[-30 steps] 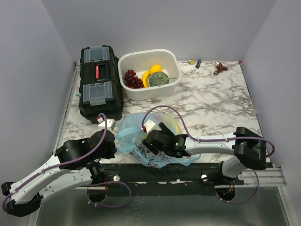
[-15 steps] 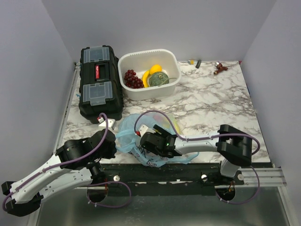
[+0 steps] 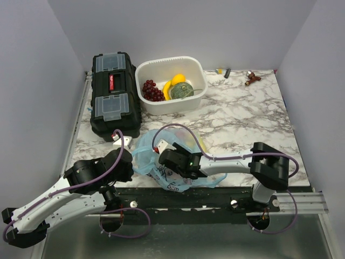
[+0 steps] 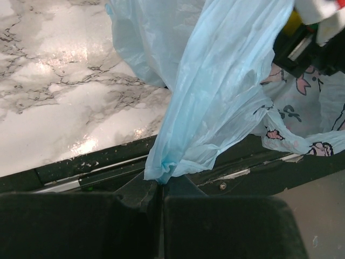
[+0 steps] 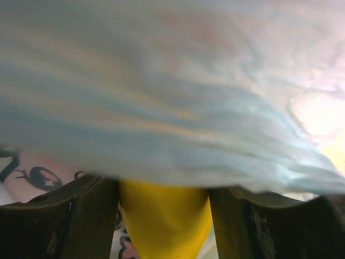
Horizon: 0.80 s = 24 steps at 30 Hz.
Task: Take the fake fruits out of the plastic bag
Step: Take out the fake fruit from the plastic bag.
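Note:
The light-blue plastic bag (image 3: 144, 152) lies at the table's near edge, its printed side hanging over the edge (image 4: 302, 124). My left gripper (image 4: 160, 186) is shut on a bunched blue edge of the bag (image 4: 215, 97). My right gripper (image 5: 164, 199) reaches into the bag from the right; in the top view its fingertips are hidden under the plastic. A yellow fake fruit (image 5: 164, 221) fills the gap between its dark fingers (image 5: 89, 221), touching both. Bag film (image 5: 172, 108) covers the upper part of the right wrist view.
A white tub (image 3: 161, 106) at the back holds purple grapes (image 3: 151, 90), a banana (image 3: 167, 89), a green melon (image 3: 183, 90) and a lemon (image 3: 178, 79). A black toolbox (image 3: 114, 91) stands left of it. Small bits (image 3: 252, 78) lie back right.
The right arm has pushed further left into the bag, and its fingers have narrowed around the yellow fruit. The left gripper keeps its hold on the bag.

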Motion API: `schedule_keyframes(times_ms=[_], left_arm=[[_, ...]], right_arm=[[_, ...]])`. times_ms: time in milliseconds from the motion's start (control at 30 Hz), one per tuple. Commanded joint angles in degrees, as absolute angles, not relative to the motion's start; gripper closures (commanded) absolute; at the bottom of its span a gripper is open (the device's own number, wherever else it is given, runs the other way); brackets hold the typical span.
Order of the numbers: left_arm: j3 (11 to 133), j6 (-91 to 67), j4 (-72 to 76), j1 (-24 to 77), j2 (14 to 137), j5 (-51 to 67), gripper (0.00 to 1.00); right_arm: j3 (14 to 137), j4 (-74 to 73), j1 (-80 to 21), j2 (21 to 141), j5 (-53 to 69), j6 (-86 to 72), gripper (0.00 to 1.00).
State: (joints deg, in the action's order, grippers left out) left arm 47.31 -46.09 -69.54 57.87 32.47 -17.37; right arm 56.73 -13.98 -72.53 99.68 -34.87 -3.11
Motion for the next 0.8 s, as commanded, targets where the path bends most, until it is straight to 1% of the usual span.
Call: schedule_keyframes(times_ms=[0, 167, 233, 533, 767], left_arm=[[46.9, -45.4, -69.5, 58.0, 32.4, -17.2, 1.00], [46.9, -45.4, -69.5, 58.0, 32.6, -17.1, 1.00], [46.9, -45.4, -69.5, 58.0, 32.7, -17.0, 1.00], [46.9, -45.4, -69.5, 58.0, 32.7, -17.1, 1.00], [46.9, -45.4, -69.5, 58.0, 32.4, -17.1, 1.00]], right_arm=[[56.9, -12.1, -72.7, 93.5, -31.4, -5.1, 0.61], [54.8, -9.9, -72.7, 87.2, -28.2, -7.4, 0.77], [53.9, -8.6, -72.6, 84.3, -25.8, -8.7, 0.82], [50.0, -1.7, -72.7, 73.6, -20.1, -14.1, 0.99], [50.6, 0.3, -72.7, 67.2, -22.4, -15.0, 0.99]])
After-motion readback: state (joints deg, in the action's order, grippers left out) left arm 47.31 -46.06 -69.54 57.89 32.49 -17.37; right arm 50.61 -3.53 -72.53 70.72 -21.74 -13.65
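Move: The right hand is down in the plastic bag with a yellow fruit already between its fingers and blue film draped over it; the bag's middle is about 3 cm back and 1 cm to the left. The white tub stands some 34 cm ahead and 5 cm left, roughly level, with the toolbox about 30 cm ahead and 31 cm left. From the left hand, which pinches the bag's strap, the tub is some 44 cm ahead, 12 cm right and 9 cm lower. Upward, without pausing, the right hand draws the yellow fruit out from under the film by about 15 cm, easing a few centimetres back and to the left on the way. Its wrist rolls some 40 degrees, left side rising, so the fingers swing from pointing down to pointing more to the left, their grip unchanged. The left hand stays put and keeps the strap pinched. ##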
